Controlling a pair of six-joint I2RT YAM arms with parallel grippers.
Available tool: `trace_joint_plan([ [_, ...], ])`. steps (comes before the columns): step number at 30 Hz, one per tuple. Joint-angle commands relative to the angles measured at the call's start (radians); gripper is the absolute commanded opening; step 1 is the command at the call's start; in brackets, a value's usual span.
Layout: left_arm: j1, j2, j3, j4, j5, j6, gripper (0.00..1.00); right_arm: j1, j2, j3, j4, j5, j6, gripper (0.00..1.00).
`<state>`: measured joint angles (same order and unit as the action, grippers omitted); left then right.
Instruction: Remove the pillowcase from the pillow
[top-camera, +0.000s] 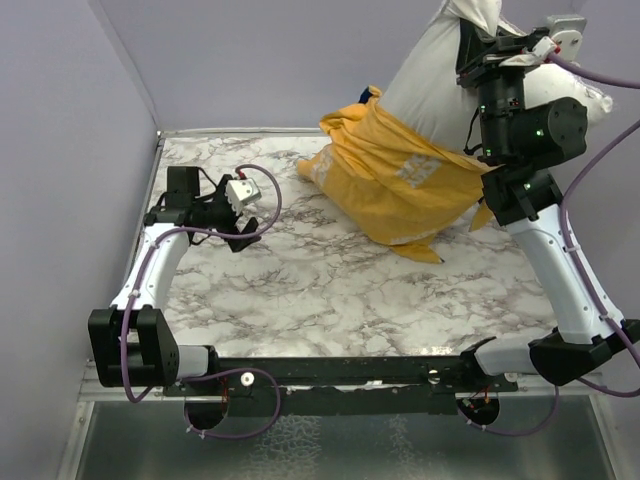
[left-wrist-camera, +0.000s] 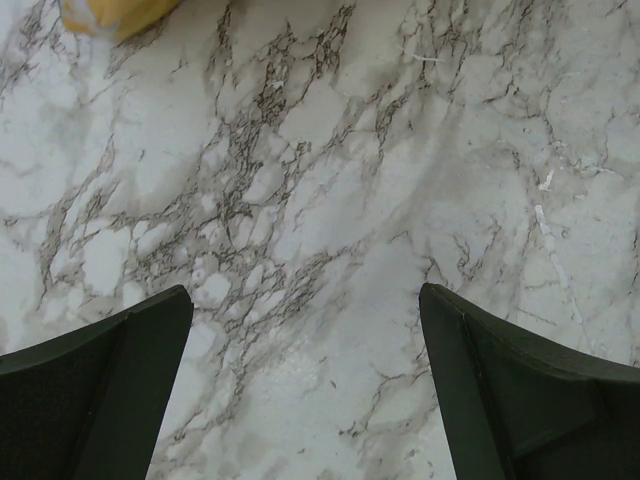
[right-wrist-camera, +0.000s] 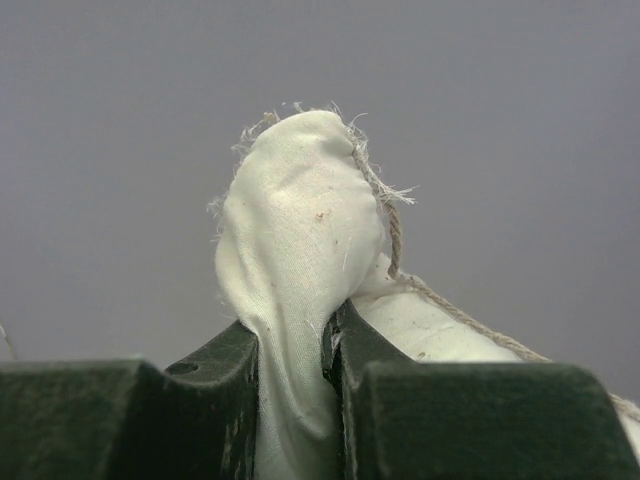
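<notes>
My right gripper (top-camera: 479, 42) is raised high at the back right, shut on a corner of the white pillow (top-camera: 430, 80). The pillow hangs slanting down from it. Its lower end is inside the yellow-orange pillowcase (top-camera: 400, 180), which lies bunched on the table with pale lettering showing. In the right wrist view the jaws of that gripper (right-wrist-camera: 292, 340) pinch a frayed fold of pillow (right-wrist-camera: 300, 220) fabric. My left gripper (top-camera: 243, 228) hovers at the left over bare marble, apart from the cloth. In its wrist view it (left-wrist-camera: 305, 293) is open and empty, with a pillowcase (left-wrist-camera: 110, 15) corner at the top left.
The marble tabletop (top-camera: 330, 290) is bounded by grey walls at the left and back, with a metal rim (top-camera: 150, 200) along the left edge. My right arm's black links (top-camera: 520, 150) cross in front of the pillow. Purple cables (top-camera: 265, 200) loop off both wrists.
</notes>
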<state>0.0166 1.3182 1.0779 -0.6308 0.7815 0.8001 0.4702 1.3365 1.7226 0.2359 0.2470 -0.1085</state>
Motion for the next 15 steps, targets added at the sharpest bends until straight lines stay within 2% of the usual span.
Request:
trace_joint_plan([
  [1, -0.046, -0.033, -0.082, 0.224, 0.041, -0.095, 0.99, -0.024, -0.008, 0.107, 0.179, -0.1, 0.232, 0.01],
  [7, -0.02, -0.008, -0.077, 0.341, -0.009, -0.124, 0.99, -0.035, 0.01, 0.153, 0.185, -0.158, 0.348, 0.01],
  [12, 0.091, -0.004, -0.071, 0.493, 0.002, -0.195, 0.99, -0.039, 0.016, 0.174, 0.179, -0.196, 0.423, 0.01],
  [15, 0.163, 0.011, -0.038, 0.45, 0.059, -0.157, 0.99, -0.04, 0.021, 0.185, 0.182, -0.202, 0.472, 0.01],
])
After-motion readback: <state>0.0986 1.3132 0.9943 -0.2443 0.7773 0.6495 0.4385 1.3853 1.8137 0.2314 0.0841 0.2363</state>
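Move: The left hand is empty and open; the pillowcase's loose left end hangs some 12 cm ahead of it, 11 cm to its right and perhaps 5 cm lower. From the left hand, the white pillow's bulk is about 8 cm ahead, 40 cm right and 25 cm up, and the dangling lower hem 2 cm ahead, 37 cm right, 8 cm down. From the right hand, that left end lies about 8 cm ahead, 31 cm left and 49 cm down. Still pinching the white pillow's end up high, the right hand eases about 3 cm left and a little up, turning roughly 20 degrees, mostly counter-clockwise. The left hand, fingers staying wide open, first dips slightly down and right, then reaches about 5 cm forward, swinging left and rising, its fingers tipping up, to meet the pillowcase; whether it touches can't be seen. ##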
